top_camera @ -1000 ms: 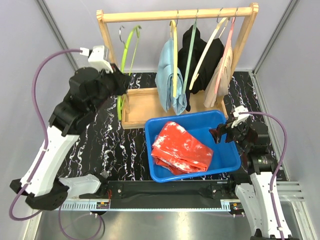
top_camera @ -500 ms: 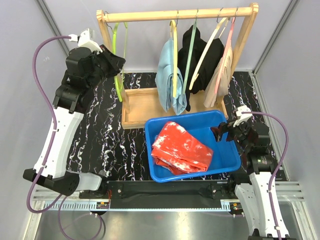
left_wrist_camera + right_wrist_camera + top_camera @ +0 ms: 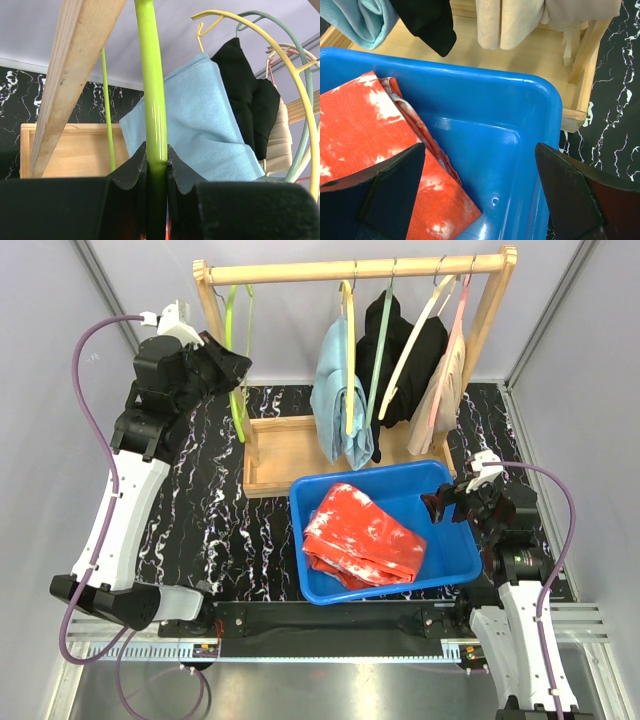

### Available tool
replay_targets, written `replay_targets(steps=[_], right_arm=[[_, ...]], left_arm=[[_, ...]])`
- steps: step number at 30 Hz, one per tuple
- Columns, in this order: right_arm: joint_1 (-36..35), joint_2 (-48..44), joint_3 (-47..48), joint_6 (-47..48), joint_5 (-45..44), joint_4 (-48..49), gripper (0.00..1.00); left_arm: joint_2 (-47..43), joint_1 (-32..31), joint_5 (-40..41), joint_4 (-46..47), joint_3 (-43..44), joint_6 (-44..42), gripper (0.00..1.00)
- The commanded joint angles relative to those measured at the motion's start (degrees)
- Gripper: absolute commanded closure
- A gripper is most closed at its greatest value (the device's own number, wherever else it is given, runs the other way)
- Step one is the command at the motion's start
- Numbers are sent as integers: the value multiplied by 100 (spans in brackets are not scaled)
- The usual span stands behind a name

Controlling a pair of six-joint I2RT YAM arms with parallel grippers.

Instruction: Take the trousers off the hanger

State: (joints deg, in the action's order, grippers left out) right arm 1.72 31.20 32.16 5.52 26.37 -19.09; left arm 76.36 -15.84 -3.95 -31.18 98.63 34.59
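My left gripper (image 3: 228, 368) is shut on a bare lime-green hanger (image 3: 238, 390) that hangs at the left end of the wooden rail (image 3: 350, 269); its bar runs between my jaws in the left wrist view (image 3: 152, 100). Light blue trousers (image 3: 340, 400), black trousers (image 3: 395, 350) and beige trousers (image 3: 442, 380) hang on other hangers. The red, white-blotched trousers (image 3: 362, 537) lie folded in the blue bin (image 3: 460, 565). My right gripper (image 3: 445, 502) is open and empty over the bin's right rim; the red trousers (image 3: 365, 135) show in its view.
The wooden rack has a tray base (image 3: 290, 445) behind the bin and an upright post (image 3: 70, 85) close beside my left gripper. Yellow (image 3: 348, 360), green (image 3: 380, 360), cream and pink hangers carry the hanging trousers. Grey walls stand on both sides.
My left arm has moved the lime-green hanger sideways at the rail's left end, where it now hangs. The right arm has barely moved.
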Motion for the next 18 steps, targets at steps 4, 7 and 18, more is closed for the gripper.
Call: replay_targets(steps=[4,7,18], right_arm=[[92,-114,-17,2,70,310,2],[110,-88,53,46,79,239,2],[250,105,159,300,26,73,2]], left_arm=[[-77,72,-326,51,-160,13,72],[-234,72,-396,24,-151,4,45],[-1034,72,-116,-678,-107,-619,1]])
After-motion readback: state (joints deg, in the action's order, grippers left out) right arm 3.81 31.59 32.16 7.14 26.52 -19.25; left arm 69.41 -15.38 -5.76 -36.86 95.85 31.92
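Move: The left hand still grips the green hanger by its near arm. The rail spot it hangs from, near the left end, is roughly 14 cm above the hand, some 5 cm ahead and 2 cm to its left. The rack's left leg passes about 4 cm to the hand's left and 4 cm ahead; the light blue trousers hang about 17 cm to the right, 3 cm ahead and 10 cm lower. From the idle right hand, that rail spot is about 17 cm ahead, 37 cm left and 38 cm above. The left hand opens its fingers from nearly shut to fully wide, letting go of the emptied green hanger's near arm under the rail while sinking some 1.5 cm. With the fingers spreading it then draws straight back about 4 cm, away from the rail and the hanger, drifting 1 cm left and coming back up to nearly its first height, the wrist hardly turning. ##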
